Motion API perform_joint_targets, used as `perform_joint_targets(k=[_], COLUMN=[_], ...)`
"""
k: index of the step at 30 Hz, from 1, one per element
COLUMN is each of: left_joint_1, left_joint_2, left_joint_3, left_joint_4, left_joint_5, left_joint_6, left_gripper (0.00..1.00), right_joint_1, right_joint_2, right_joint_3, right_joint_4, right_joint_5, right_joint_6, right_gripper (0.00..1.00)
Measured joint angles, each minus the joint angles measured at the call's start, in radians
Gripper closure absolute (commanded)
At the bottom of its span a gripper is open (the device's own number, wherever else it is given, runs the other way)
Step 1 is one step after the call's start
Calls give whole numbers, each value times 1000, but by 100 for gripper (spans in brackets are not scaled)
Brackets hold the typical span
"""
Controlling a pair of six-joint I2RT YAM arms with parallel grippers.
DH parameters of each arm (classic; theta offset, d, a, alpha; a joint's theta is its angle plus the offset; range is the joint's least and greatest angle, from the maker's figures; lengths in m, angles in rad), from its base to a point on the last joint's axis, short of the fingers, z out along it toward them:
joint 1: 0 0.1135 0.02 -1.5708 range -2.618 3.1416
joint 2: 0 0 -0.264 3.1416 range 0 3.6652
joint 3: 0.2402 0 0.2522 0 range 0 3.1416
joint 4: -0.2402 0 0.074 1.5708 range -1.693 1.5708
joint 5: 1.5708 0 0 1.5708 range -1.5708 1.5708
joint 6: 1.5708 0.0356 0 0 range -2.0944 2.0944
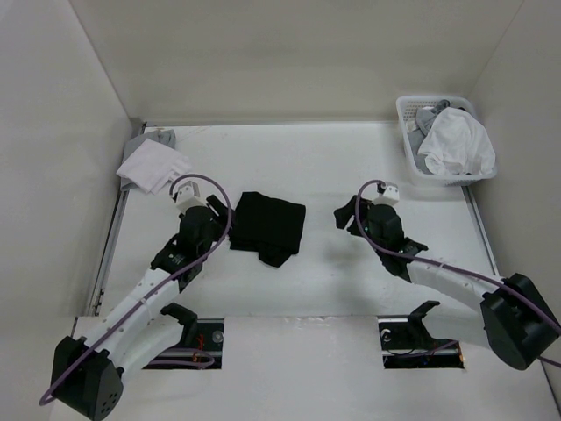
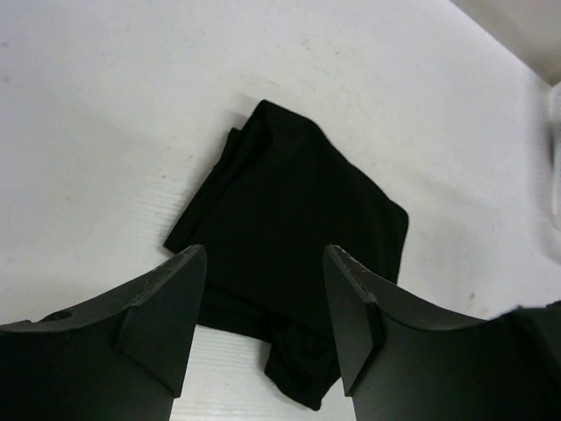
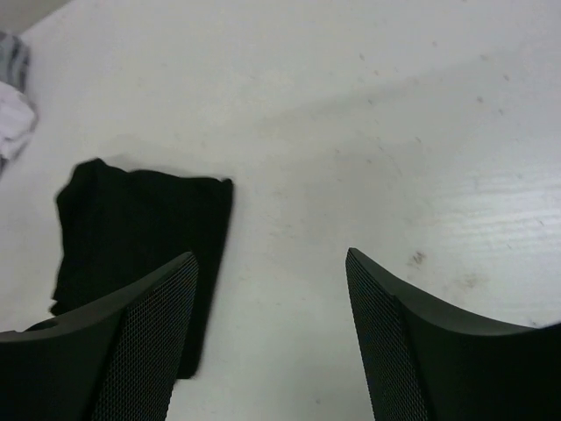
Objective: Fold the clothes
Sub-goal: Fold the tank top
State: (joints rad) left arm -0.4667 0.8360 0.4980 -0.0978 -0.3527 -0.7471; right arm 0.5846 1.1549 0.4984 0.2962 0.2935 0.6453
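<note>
The clothes are a black T-shirt lying folded into a small rectangle in the middle of the white table, with a lumpy corner sticking out at its near edge. My left gripper hangs just left of it, open and empty. In the left wrist view the shirt lies below and beyond the open left gripper. My right gripper is open and empty, a short way right of the shirt. The right wrist view shows bare table under the right gripper, with the shirt to its left.
A white basket at the back right holds white and grey garments. A white folded cloth pile lies at the back left by the wall, with a grey piece behind it. Walls enclose the table on three sides.
</note>
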Motion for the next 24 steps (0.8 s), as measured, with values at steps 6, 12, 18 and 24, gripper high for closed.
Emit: perform_joint_targets(k=[6, 12, 18, 24], left_joint_1=[61, 150, 206, 217], left_joint_2=[-19, -80, -82, -74], left_joint_3=[0, 0, -1, -1], left_joint_4=[-53, -84, -111, -116], left_joint_5=[-3, -3, -3, 0], left_joint_6=[-19, -27, -34, -35], left_gripper=[46, 46, 47, 47], right_joint_1=[-8, -15, -22, -22], right_joint_2=[-2, -18, -18, -10], right_joint_3=[-61, -62, -62, -62], right_joint_4=[18, 55, 57, 59], right_joint_5=[14, 14, 14, 14], right_joint_6=[14, 22, 25, 25], right_gripper=[24, 24, 24, 24])
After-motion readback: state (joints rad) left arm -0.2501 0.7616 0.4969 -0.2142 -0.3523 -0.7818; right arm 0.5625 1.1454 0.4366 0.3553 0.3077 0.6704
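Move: The folded black tank top lies about 3 cm ahead of the left hand, some 9 cm to its right and 13 cm below. Its small flap sticks out of the near edge, about 7 cm back and 11 cm right of the left hand. The white cloth pile is some 20 cm ahead and 22 cm left of the left hand. From the right hand the tank top is about 3 cm ahead, 21 cm left and 11 cm lower. The left hand, empty and half open above the near-left side of the tank top, swings about 7 cm to the left at almost the same height, away from the cloth, turning some 15 degrees counter-clockwise, and then all but stops with its fingers unchanged. The right hand, also empty and open well off to the right of the tank top, dips roughly 2 cm while easing slightly back and right, comes about halfway up again, then waits there without touching anything. ##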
